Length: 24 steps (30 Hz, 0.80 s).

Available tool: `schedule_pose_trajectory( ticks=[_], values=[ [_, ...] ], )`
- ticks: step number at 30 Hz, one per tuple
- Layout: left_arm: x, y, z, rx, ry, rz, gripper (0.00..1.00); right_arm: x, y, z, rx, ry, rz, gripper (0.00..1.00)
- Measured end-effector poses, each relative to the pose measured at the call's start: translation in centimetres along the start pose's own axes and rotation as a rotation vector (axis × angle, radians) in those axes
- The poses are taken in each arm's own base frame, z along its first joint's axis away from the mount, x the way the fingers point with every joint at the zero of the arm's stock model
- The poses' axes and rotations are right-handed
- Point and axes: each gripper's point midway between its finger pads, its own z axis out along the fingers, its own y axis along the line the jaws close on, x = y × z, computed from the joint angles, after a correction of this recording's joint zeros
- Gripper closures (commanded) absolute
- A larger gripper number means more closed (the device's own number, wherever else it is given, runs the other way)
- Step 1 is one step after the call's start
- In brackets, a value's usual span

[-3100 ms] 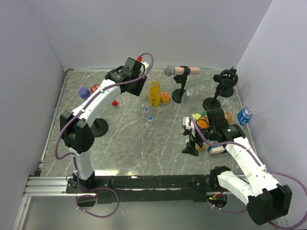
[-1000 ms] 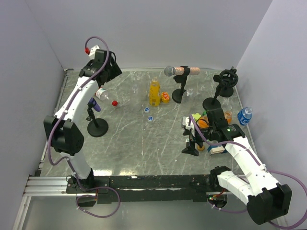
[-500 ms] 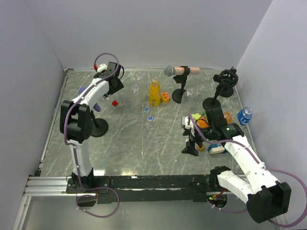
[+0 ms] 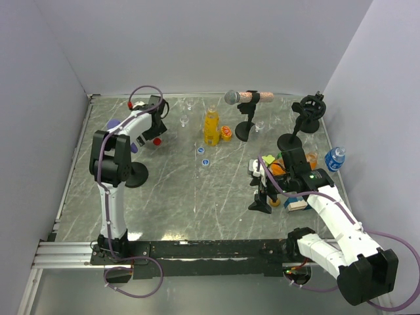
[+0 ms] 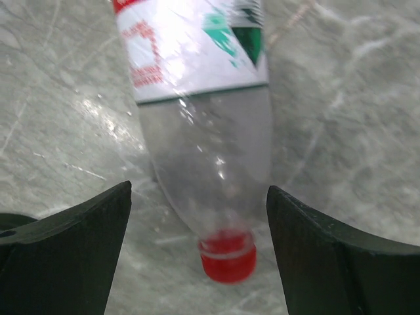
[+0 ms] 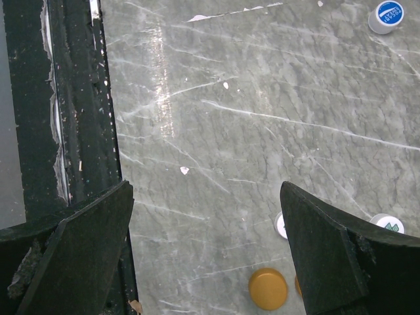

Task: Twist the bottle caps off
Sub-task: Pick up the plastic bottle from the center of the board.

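Note:
In the left wrist view a clear bottle (image 5: 197,85) with a red-white label lies on the grey marble top, its red cap (image 5: 227,258) still on and pointing at the camera. My left gripper (image 5: 197,256) is open, its fingers (image 5: 72,249) on either side of the neck and apart from it. From above, that gripper (image 4: 153,123) sits at the far left and hides the bottle. The bottle's red cap (image 4: 157,140) shows beside it. A yellow-orange bottle (image 4: 210,126) stands mid-back. My right gripper (image 6: 207,256) is open over bare table, with nothing between its fingers.
Two loose blue caps (image 4: 203,156) and an orange cap (image 4: 226,133) lie near the middle. An orange cap (image 6: 268,289) lies under the right wrist. A microphone on a stand (image 4: 246,98), a second stand (image 4: 302,118), a black round base (image 4: 134,174) and a small blue-labelled bottle (image 4: 335,158) stand around.
The left arm has come down from a raised pose to the table at far left. The clear bottle already lay there, and the jaws, now wider open, are closing on it. The right arm has barely moved.

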Motion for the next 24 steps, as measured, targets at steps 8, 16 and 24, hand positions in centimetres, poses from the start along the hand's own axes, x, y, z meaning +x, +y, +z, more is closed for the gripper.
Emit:
schedule_pose_trajectory(
  ticks=[8, 16, 24],
  values=[
    [-0.5, 1.0, 1.8, -0.035, 0.013, -0.021, 0.15, 0.0, 0.0, 0.0, 0.0, 0.0, 0.0, 0.01],
    [-1.5, 0.5, 3.0, -0.032, 0.013, -0.043, 0.3, 0.0, 0.0, 0.0, 0.001, 0.002, 0.0, 0.01],
    [-1.9, 1.1, 3.6, -0.032, 0.023, -0.052, 0.63, 0.0, 0.0, 0.0, 0.002, 0.002, 0.0, 0.01]
  ],
)
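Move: The bottle with the red cap and label lies slanting on the board, its neck end already between the left hand's open fingers; its middle is about 4 cm ahead, 6 cm left and 2 cm below. The black stand's base is roughly 15 cm back and 6 cm left of this hand. The nearer blue cap sits some 6 cm back and 21 cm right, both 4 cm lower. From the right hand the bottle lies about 35 cm ahead, 47 cm left and 13 cm lower. Leftward and then also forward, the left hand slides about 4 cm along the bottle from its neck end towards the label, sinking some 2 cm with hardly any wrist turn. Near the end the wide-open fingers close to about half and pinch the clear shoulder from both sides, the gripper's effort rising as they take hold. ##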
